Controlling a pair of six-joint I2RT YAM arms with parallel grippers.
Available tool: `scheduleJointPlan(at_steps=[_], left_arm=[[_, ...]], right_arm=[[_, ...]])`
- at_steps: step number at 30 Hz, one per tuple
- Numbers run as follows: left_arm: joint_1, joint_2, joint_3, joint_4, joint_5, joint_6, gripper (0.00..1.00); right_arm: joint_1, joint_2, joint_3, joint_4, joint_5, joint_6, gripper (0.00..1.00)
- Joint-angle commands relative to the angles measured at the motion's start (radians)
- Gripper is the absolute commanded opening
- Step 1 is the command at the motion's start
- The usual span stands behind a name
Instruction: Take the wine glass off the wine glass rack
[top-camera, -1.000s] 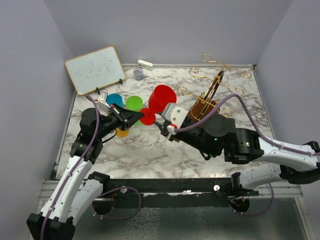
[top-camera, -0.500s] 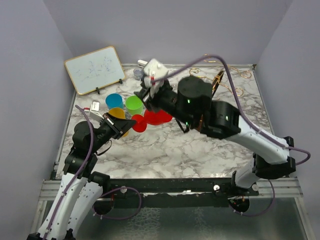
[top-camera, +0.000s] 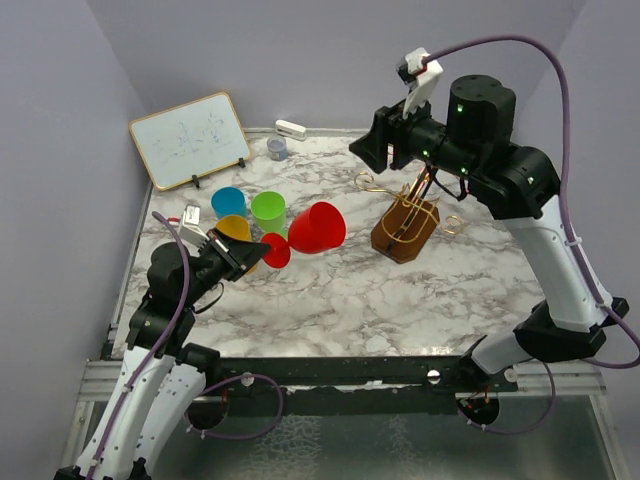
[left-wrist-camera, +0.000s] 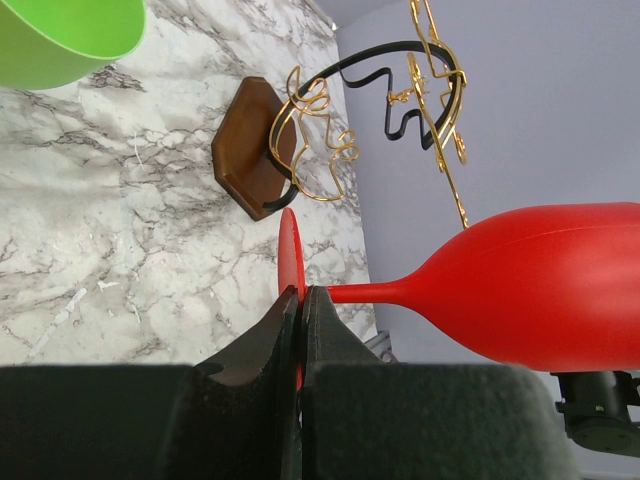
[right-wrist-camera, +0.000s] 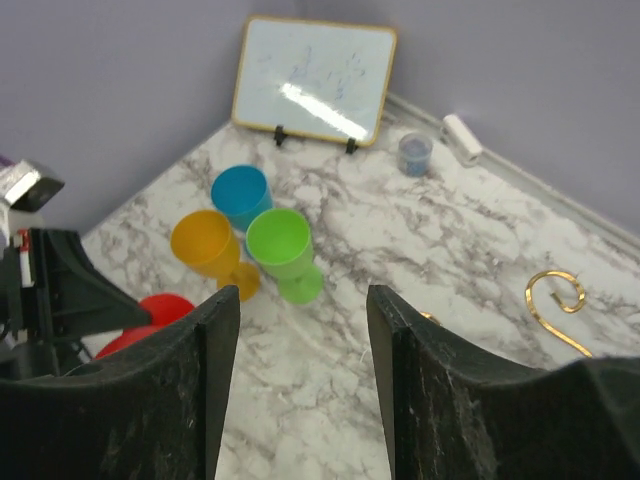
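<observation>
The red wine glass (top-camera: 318, 228) is held sideways in the air, clear of the rack, bowl pointing right. My left gripper (top-camera: 262, 248) is shut on the edge of its round foot (left-wrist-camera: 292, 262); the stem and bowl (left-wrist-camera: 545, 285) stick out past the fingertips. The wine glass rack (top-camera: 405, 232), gold wire on a dark wooden hexagonal base (left-wrist-camera: 248, 146), stands right of the glass, its upper arms partly hidden behind my right arm. My right gripper (top-camera: 370, 150) hangs high above the table's back, open and holding nothing (right-wrist-camera: 303, 300).
Green (right-wrist-camera: 280, 245), yellow (right-wrist-camera: 205, 245) and blue (right-wrist-camera: 240, 195) glasses stand together at the left middle. A whiteboard (top-camera: 190, 138) leans at the back left, with a small grey cup (top-camera: 277, 148) and a white eraser (top-camera: 290, 128) near the back wall.
My right arm has swung away from the red glass, up and back over the rack, and its jaws have opened about halfway. The left gripper has kept its hold on the glass's foot.
</observation>
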Motion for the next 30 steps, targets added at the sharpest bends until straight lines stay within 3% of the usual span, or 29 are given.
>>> scheduleJointPlan(at_steps=[1,6,30], left_arm=[[0.0,-0.008,0.037,0.009,-0.024,0.016,0.0],[0.001,-0.003,0.047,-0.002,-0.029,0.02,0.0],[0.0,0.022,0.051,0.021,-0.039,0.011,0.0]], right_arm=[[-0.021,-0.039,-0.142,-0.125,-0.203,0.017,0.54],[-0.023,-0.091,-0.259,-0.076,-0.284,0.009,0.54],[-0.023,-0.061,-0.333,-0.017,-0.456,0.014,0.49]])
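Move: The red wine glass is still held by its foot in the left hand. From the right hand its bowl lies about 11 cm back, 9 cm to the left and 12 cm below; from the left hand it is roughly 9 cm to the right, 3 cm back and 9 cm above. From the right hand the green glass stands some 10 cm ahead, 21 cm left and 39 cm down, the yellow one 6 cm ahead and 28 cm left, and the rack base 12 cm ahead and 12 cm right. With the left hand staying put and keeping the red glass's foot pinched, the right hand drops quickly about 10 cm, drawing back as it goes, then eases a little farther back to bring its parted fingers up to the glass's rim. Its wrist tips down and turns counter-clockwise, some 20 degrees each; whether a finger touches the rim can't be seen. ##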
